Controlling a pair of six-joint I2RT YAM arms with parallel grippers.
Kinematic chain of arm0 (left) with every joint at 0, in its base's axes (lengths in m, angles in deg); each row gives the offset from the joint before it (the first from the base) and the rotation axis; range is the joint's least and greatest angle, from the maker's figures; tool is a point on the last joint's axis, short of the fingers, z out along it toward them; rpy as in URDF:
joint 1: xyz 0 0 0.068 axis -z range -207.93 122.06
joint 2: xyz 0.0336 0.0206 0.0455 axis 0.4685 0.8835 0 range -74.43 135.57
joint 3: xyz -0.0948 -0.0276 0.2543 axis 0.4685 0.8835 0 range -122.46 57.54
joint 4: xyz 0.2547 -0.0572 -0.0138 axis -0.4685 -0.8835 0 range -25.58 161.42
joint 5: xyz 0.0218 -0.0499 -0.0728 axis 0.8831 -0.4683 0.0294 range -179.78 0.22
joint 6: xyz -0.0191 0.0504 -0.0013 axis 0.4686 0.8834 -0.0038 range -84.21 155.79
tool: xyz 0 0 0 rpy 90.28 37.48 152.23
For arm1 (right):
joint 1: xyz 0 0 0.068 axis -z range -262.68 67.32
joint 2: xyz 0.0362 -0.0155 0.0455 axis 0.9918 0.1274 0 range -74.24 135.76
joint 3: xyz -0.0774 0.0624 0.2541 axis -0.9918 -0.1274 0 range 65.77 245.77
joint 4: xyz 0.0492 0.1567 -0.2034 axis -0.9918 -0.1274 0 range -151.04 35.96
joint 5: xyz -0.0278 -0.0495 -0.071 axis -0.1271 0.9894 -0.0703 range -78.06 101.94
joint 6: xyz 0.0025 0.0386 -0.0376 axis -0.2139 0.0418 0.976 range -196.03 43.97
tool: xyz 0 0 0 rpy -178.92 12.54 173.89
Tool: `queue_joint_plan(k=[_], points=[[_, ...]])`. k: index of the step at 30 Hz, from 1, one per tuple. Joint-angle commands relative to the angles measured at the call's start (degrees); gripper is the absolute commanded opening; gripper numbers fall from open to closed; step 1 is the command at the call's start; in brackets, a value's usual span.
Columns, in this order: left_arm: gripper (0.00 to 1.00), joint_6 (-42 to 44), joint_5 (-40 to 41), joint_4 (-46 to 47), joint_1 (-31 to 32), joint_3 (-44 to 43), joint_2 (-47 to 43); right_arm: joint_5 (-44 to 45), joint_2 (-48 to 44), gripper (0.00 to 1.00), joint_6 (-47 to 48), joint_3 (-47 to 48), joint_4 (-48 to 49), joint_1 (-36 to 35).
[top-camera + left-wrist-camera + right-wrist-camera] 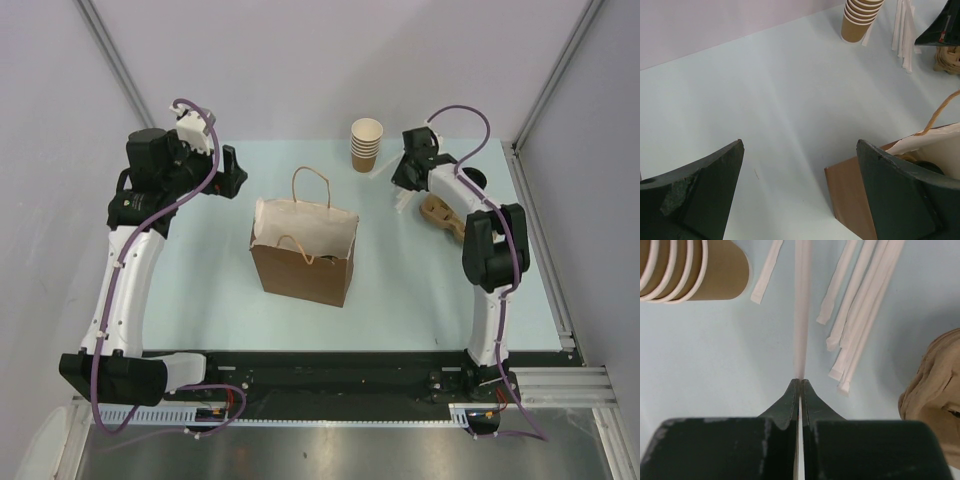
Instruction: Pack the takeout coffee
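Observation:
Of the takeout coffee only a dark rounded lid edge [929, 167] shows, inside the open brown paper bag [303, 270] at the table's middle. White paper lines the bag. My left gripper [240, 172] hovers to the bag's left. Its jaws [800, 143] stand wide open over bare table, with the bag's corner [852, 195] by the right finger. At the back right, my right gripper [402, 188] is shut on a thin white wrapped straw [801, 315]. The straw runs forward from the closed fingertips [800, 381].
A stack of lidless tan paper cups [367, 145] stands at the back, left of the right gripper. Several more wrapped straws [855, 315] lie beside the held one. A brown pulp cup tray [441, 216] sits just right of them. The bag's back handle stands upright.

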Motion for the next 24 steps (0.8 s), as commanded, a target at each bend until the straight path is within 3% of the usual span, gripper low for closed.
queue_joint_plan(k=[1, 13, 19, 24], points=[[0.99, 0.99, -1.70, 1.58, -0.50, -0.96, -1.24, -0.95, -6.58, 0.00, 3.43, 0.41, 3.93, 0.19], [0.99, -1.02, -4.33, 3.69, -0.50, -3.24, -0.37, -7.46, -19.75, 0.00, 10.20, -4.96, 10.08, 0.72], [1.00, -3.58, -8.63, 5.53, -0.50, -10.17, 2.10, -12.29, -26.53, 0.00, 14.94, -6.45, 15.36, 0.19], [0.99, -6.12, -14.78, 5.63, -0.50, -20.89, 7.36, -16.59, -32.60, 0.00, 20.47, -6.45, 18.35, -1.82]])
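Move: The right hand, already pinching paper-wrapped straws, has the paper bag about 27 cm to its left and 20 cm back, its middle about level. The cup stack is some 13 cm ahead and 10 cm left; the loose straws lie 7 cm ahead, 6 cm right and 9 cm below. From the left hand, the bag is about 18 cm right, 4 cm back and 22 cm below. The right hand lifts the pinched straws about 22 cm, fingertips tilting up some 30 degrees; the left rises 8 cm. ##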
